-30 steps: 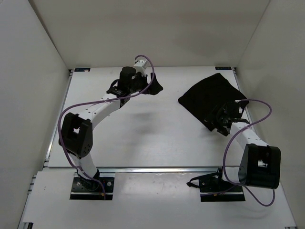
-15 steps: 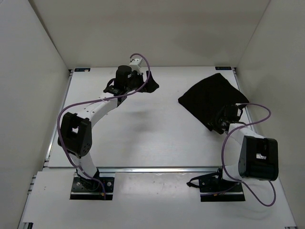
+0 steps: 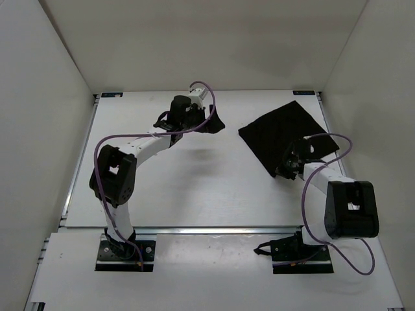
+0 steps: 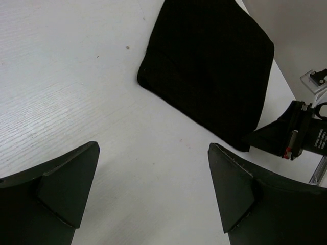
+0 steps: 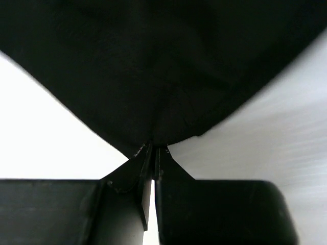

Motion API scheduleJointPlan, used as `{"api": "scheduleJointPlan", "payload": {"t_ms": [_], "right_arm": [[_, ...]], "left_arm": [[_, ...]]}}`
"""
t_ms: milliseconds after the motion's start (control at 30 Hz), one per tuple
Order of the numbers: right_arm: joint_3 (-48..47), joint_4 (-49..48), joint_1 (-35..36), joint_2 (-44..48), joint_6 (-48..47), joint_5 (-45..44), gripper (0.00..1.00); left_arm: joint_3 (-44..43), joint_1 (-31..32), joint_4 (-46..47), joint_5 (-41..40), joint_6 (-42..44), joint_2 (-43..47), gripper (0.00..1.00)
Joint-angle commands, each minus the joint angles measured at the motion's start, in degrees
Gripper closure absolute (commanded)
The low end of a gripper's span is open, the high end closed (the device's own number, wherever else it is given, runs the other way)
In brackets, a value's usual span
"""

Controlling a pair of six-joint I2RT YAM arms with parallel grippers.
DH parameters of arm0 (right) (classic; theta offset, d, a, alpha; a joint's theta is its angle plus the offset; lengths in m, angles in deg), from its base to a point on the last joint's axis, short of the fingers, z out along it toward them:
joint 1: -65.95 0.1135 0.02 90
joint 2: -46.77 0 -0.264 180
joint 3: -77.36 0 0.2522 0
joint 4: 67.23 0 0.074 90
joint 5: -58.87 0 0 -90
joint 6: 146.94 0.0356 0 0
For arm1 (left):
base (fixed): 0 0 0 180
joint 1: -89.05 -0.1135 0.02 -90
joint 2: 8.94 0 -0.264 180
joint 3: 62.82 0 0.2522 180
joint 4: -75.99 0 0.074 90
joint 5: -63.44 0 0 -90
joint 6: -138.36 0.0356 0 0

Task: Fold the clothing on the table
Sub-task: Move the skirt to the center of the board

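The black clothing point(image 3: 279, 133) lies flat on the white table point(image 3: 194, 188) at the back right, set like a diamond. My right gripper point(image 3: 285, 170) is at its near corner. In the right wrist view the right gripper point(image 5: 155, 147) is shut, with the corner of the clothing point(image 5: 153, 61) pinched between its tips. My left gripper point(image 3: 209, 122) hangs over the back middle of the table, to the left of the clothing and apart from it. Seen from the left wrist, the left gripper point(image 4: 153, 148) is open and empty over bare table, with the clothing point(image 4: 209, 66) ahead of it.
White enclosure walls point(image 3: 52, 97) close in the table on the left, back and right. A metal rail point(image 3: 214, 228) runs along the near edge, with both arm bases in front of it. Purple cables point(image 3: 331, 139) loop off both arms.
My right gripper has closed on the clothing's near corner and drawn it slightly left. The left arm has swung a little to the right, its gripper still open.
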Motion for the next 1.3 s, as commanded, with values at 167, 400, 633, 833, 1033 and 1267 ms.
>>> {"api": "scheduleJointPlan", "payload": {"t_ms": [167,400,633,833,1033,1267], "right_arm": [[2.75,8.14,12.08,10.60,1.18,0.36,1.00],[10.57,10.17,11.21,17.10,2.67,3.00,1.00],[13.65,9.99,11.91,22.64,2.07,5.73,1.00],[14.00,11.31,11.73,22.82,0.92,7.40,1.00],[14.80,11.31,10.16,25.81,1.01,7.66,1.00],[14.45,11.75,9.19,25.20,-0.49,7.58,1.00]], "left_arm": [[6.43,0.14,6.31,3.21,-2.08,-0.75,0.01],[3.89,1.89,8.51,4.44,-2.61,-6.11,0.01],[7.22,3.13,14.74,2.24,-7.43,-9.01,0.02],[3.45,6.20,15.10,2.34,-7.09,-13.05,0.03],[2.56,6.91,14.31,1.81,-7.53,-15.78,0.07],[2.65,6.73,14.92,1.63,-8.76,-16.83,0.47]]}}
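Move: Some 4 cm ahead of the left hand, about 10 cm to its right and 15 cm below, lies the skirt's left corner; the front corner, pinched by the right hand, is roughly 13 cm back, 22 cm right and 14 cm below. From the right hand, the board's centre lies about 6 cm ahead and 26 cm left, the skirt's left corner 16 cm ahead and 16 cm left, and the front rail 22 cm straight back. Dragging the skirt by its pinched front corner, the right hand swings left with a small lift, then pulls back towards the front rail, about 11 cm in all, turning slightly counter-clockwise. The left hand sinks some 13 cm, also easing right and back, tipping downward to the skirt's left corner; its wide-open fingers start closing around it at the end. ##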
